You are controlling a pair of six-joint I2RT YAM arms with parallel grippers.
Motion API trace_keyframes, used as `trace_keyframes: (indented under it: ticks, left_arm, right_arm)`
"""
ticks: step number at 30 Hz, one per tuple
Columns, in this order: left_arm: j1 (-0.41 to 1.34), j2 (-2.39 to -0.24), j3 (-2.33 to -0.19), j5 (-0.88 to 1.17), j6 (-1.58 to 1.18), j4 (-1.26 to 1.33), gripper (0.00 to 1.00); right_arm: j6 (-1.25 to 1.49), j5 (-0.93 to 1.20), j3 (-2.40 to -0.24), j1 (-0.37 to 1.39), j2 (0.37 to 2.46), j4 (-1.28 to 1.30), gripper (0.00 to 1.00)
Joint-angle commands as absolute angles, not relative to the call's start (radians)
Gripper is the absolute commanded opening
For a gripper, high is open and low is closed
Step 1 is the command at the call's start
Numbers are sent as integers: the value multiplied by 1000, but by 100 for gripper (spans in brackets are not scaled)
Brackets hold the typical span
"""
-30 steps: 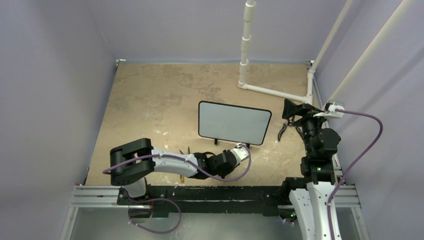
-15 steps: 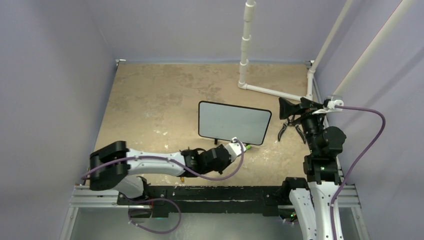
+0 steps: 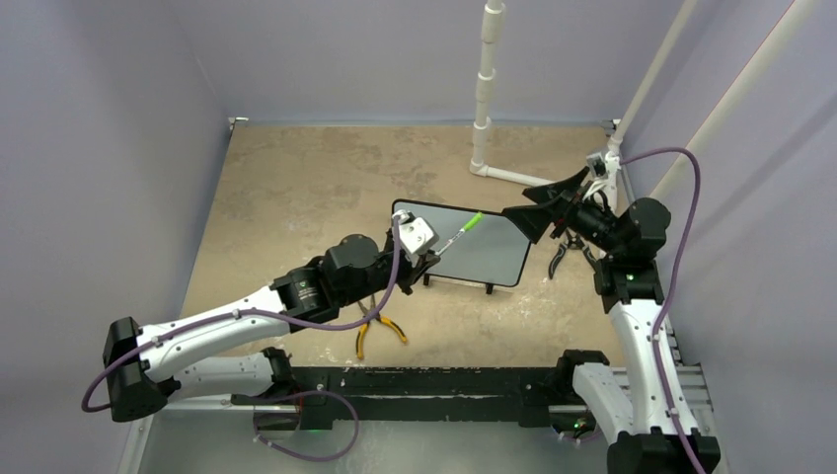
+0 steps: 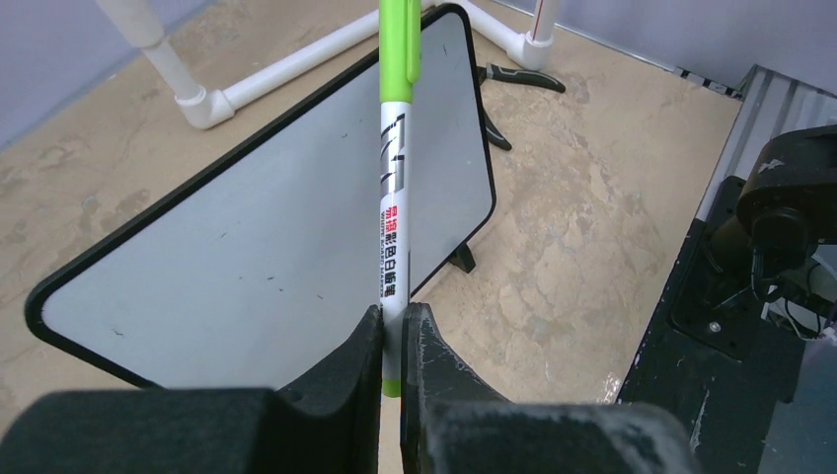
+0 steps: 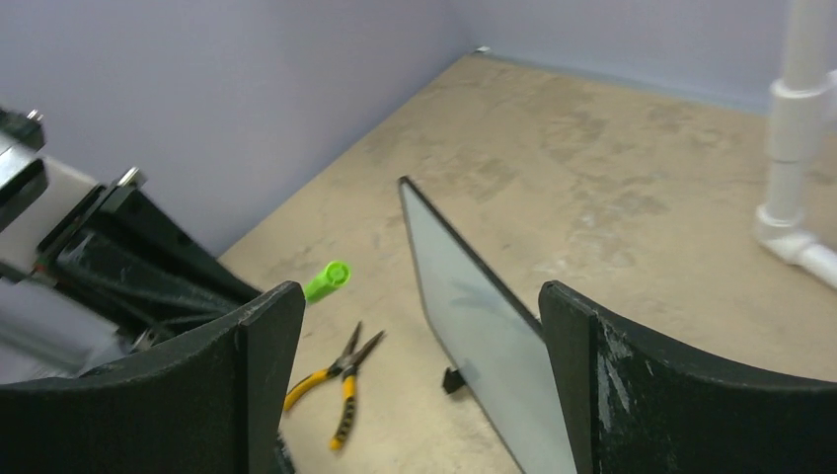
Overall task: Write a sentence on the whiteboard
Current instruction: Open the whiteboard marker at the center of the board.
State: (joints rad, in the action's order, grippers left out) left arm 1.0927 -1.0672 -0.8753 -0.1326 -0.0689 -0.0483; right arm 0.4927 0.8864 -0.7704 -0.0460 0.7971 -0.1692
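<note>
The whiteboard (image 3: 474, 252) stands on its little feet mid-table, its grey face (image 4: 247, 247) blank apart from a few tiny dark specks; no sentence shows on it. My left gripper (image 3: 426, 247) is shut on the lower end of a white marker (image 4: 395, 197) with a green cap (image 4: 399, 39). The capped end points up and to the right across the board (image 5: 484, 326). My right gripper (image 3: 541, 202) hangs open and wide at the board's right end, facing the marker. In the right wrist view the green cap (image 5: 329, 279) sits just beside the left fingertip, with the right gripper (image 5: 419, 296) holding nothing.
Yellow-handled pliers (image 3: 378, 331) lie on the table in front of the board, under the left forearm. Black-handled pliers (image 3: 561, 255) lie just right of the board. A white PVC pipe frame (image 3: 484, 99) rises at the back right. Purple walls close in the table.
The left gripper shut on the marker near the front edge, then lifted it up and back over the board. The right arm swung left and up toward the board's right end.
</note>
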Motion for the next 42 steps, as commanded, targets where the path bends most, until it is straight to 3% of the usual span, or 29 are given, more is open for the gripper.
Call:
trace_keyframes:
  ticks: [1,16,21,29,37,42]
  left_arm:
    - [1076,-1011,-867,-79,-39,-38,0]
    - [1045,-1034,-867,54,-87,-16,0]
    - [1041,-1034,-861,58,-107,25,0]
    - [1022,-1039,-861,97,-127,41,0]
    - [1010,-1040,-859,127,-145,56,0]
    - [1000,-1036,-858,145,-166,68,0]
  right_arm:
    - [585,1096,-795,-44,811,-284,89]
    - [671,1000,-747,151,886,-425,74]
    - [721,1013,-712,155,901,-487,56]
    - [711,1044,-713,158,902,-478,52]
    - [756,1073,-692,160,910,-536,32]
    - [828,1078,-669,160,900,-642,0]
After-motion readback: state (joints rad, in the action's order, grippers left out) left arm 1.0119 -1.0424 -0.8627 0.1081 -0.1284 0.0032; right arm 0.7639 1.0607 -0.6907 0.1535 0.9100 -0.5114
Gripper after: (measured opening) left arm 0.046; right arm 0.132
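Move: The green cap of the whiteboard marker, held up by its tail in the left fingers, lies about 8 cm to the right hand's left, 2 cm back and 2 cm lower. From that hand the whiteboard's middle is some 8 cm left, 1 cm back and 23 cm below; the black pliers lie 17 cm right, 3 cm ahead, 33 cm down. From the left hand the cap is roughly 6 cm ahead, 7 cm right and 5 cm up. Right hand swings 7 cm left and 4 cm back, turning counter-clockwise, and pinches the marker's cap; left keeps hold. ##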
